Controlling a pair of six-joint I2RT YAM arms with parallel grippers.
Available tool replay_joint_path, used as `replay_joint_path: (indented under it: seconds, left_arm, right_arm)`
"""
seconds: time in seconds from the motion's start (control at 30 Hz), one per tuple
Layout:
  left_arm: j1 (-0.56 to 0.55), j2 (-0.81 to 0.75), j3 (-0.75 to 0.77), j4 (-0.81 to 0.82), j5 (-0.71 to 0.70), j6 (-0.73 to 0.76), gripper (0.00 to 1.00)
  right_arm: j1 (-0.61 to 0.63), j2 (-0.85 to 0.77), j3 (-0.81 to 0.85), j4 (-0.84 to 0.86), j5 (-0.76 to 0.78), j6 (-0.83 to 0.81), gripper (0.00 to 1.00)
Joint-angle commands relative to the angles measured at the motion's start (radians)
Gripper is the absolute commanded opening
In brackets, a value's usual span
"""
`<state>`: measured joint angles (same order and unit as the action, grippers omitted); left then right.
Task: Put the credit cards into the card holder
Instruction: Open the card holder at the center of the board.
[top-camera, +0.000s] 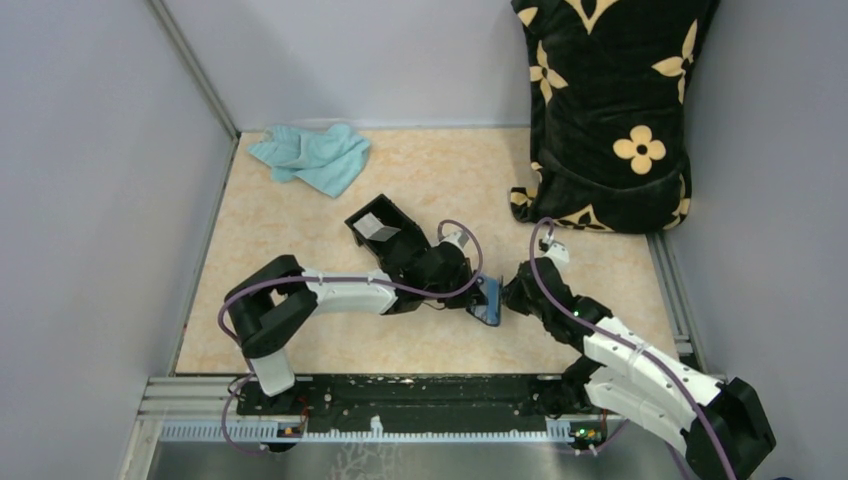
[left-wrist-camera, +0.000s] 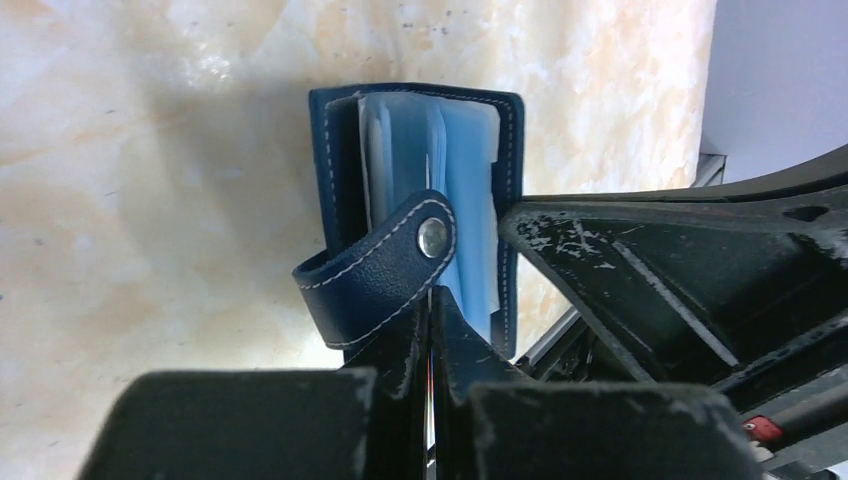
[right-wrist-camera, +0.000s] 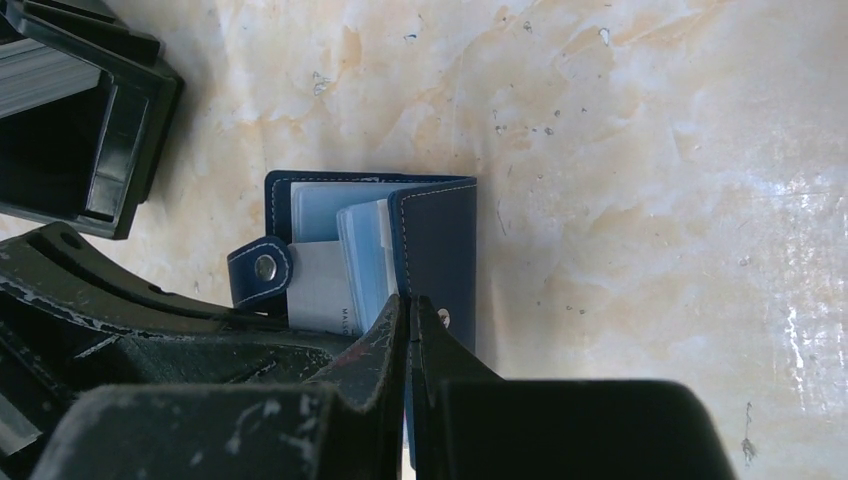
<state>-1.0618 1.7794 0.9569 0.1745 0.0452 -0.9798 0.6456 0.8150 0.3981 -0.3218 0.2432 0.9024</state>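
The navy card holder (top-camera: 489, 300) stands open on edge on the marble table between both grippers. My right gripper (right-wrist-camera: 410, 300) is shut on the stitched edge of the card holder's cover (right-wrist-camera: 440, 240). A pale grey-white credit card (right-wrist-camera: 320, 285) sits partly in the card holder beside the blue plastic sleeves. My left gripper (left-wrist-camera: 431, 295) is shut on the thin edge of this card, just behind the closing tab (left-wrist-camera: 375, 270) with its silver snap. In the top view the left gripper (top-camera: 470, 292) and right gripper (top-camera: 508, 298) meet at the card holder.
A black open-topped box (top-camera: 385, 232) lies tipped behind the left wrist, with a grey-white card (top-camera: 375, 226) inside. A teal cloth (top-camera: 312, 155) lies at the back left. A black flowered bag (top-camera: 610, 110) stands at the back right. Walls close in on three sides.
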Motion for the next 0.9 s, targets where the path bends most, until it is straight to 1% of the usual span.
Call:
replay_joint_path:
  seconds: [0.0, 0.13, 0.17, 0.2, 0.3, 0.37, 0.47, 0.57, 0.87]
  left_arm:
    - [-0.013, 0.026, 0.049, 0.009, -0.005, 0.003, 0.0]
    - [-0.022, 0.048, 0.082, -0.006, -0.019, 0.011, 0.0]
    - [-0.026, 0.055, 0.091, -0.016, -0.024, 0.013, 0.0]
    - [-0.031, 0.061, 0.101, -0.028, -0.032, 0.015, 0.0]
    - [-0.045, 0.077, 0.127, -0.062, -0.058, 0.028, 0.0]
    - [-0.051, 0.082, 0.131, -0.071, -0.071, 0.031, 0.0]
    - [-0.053, 0.087, 0.135, -0.082, -0.084, 0.032, 0.0]
    - [-0.053, 0.091, 0.134, -0.087, -0.085, 0.033, 0.0]
    - [-0.053, 0.085, 0.117, -0.078, -0.088, 0.038, 0.0]
  right_arm:
    - [-0.004, -0.012, -0.025, -0.06, 0.002, 0.005, 0.0]
    - [-0.006, -0.021, -0.027, -0.075, 0.007, 0.003, 0.01]
    - [-0.007, -0.024, -0.028, -0.078, 0.008, 0.004, 0.03]
    - [-0.007, -0.028, -0.028, -0.08, 0.009, 0.004, 0.06]
    - [-0.008, -0.04, -0.029, -0.089, 0.013, 0.003, 0.23]
    - [-0.01, -0.048, -0.026, -0.095, 0.015, 0.001, 0.32]
    - [-0.012, -0.057, -0.021, -0.097, 0.013, -0.006, 0.42]
    - [-0.013, -0.061, -0.012, -0.098, 0.014, -0.01, 0.44]
    - [-0.014, -0.061, 0.007, -0.096, 0.011, -0.015, 0.46]
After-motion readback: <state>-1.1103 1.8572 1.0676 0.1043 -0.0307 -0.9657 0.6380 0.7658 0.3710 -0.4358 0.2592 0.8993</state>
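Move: The open card holder stands between the hands. Its middle is about 2 cm right of the left gripper, 1 cm ahead and 3 cm below; from the right gripper it lies some 3 cm left, 1 cm back and 3 cm down. The snap strap is roughly 1 cm left and 1 cm ahead of the left gripper, and the black box about 18 cm left and 13 cm ahead of it, both 3 cm lower. Ease the right gripper slightly right while it still pinches the holder's raised cover, then open the fingers to nearly half and drop right, back and down, about 2 cm each way, tipping a few degrees downward so the fingers straddle the cover's edge. Meanwhile push the left gripper some 2 cm right, keeping its grip on the card and holding it against the raised sleeves, then let it sink slightly. ##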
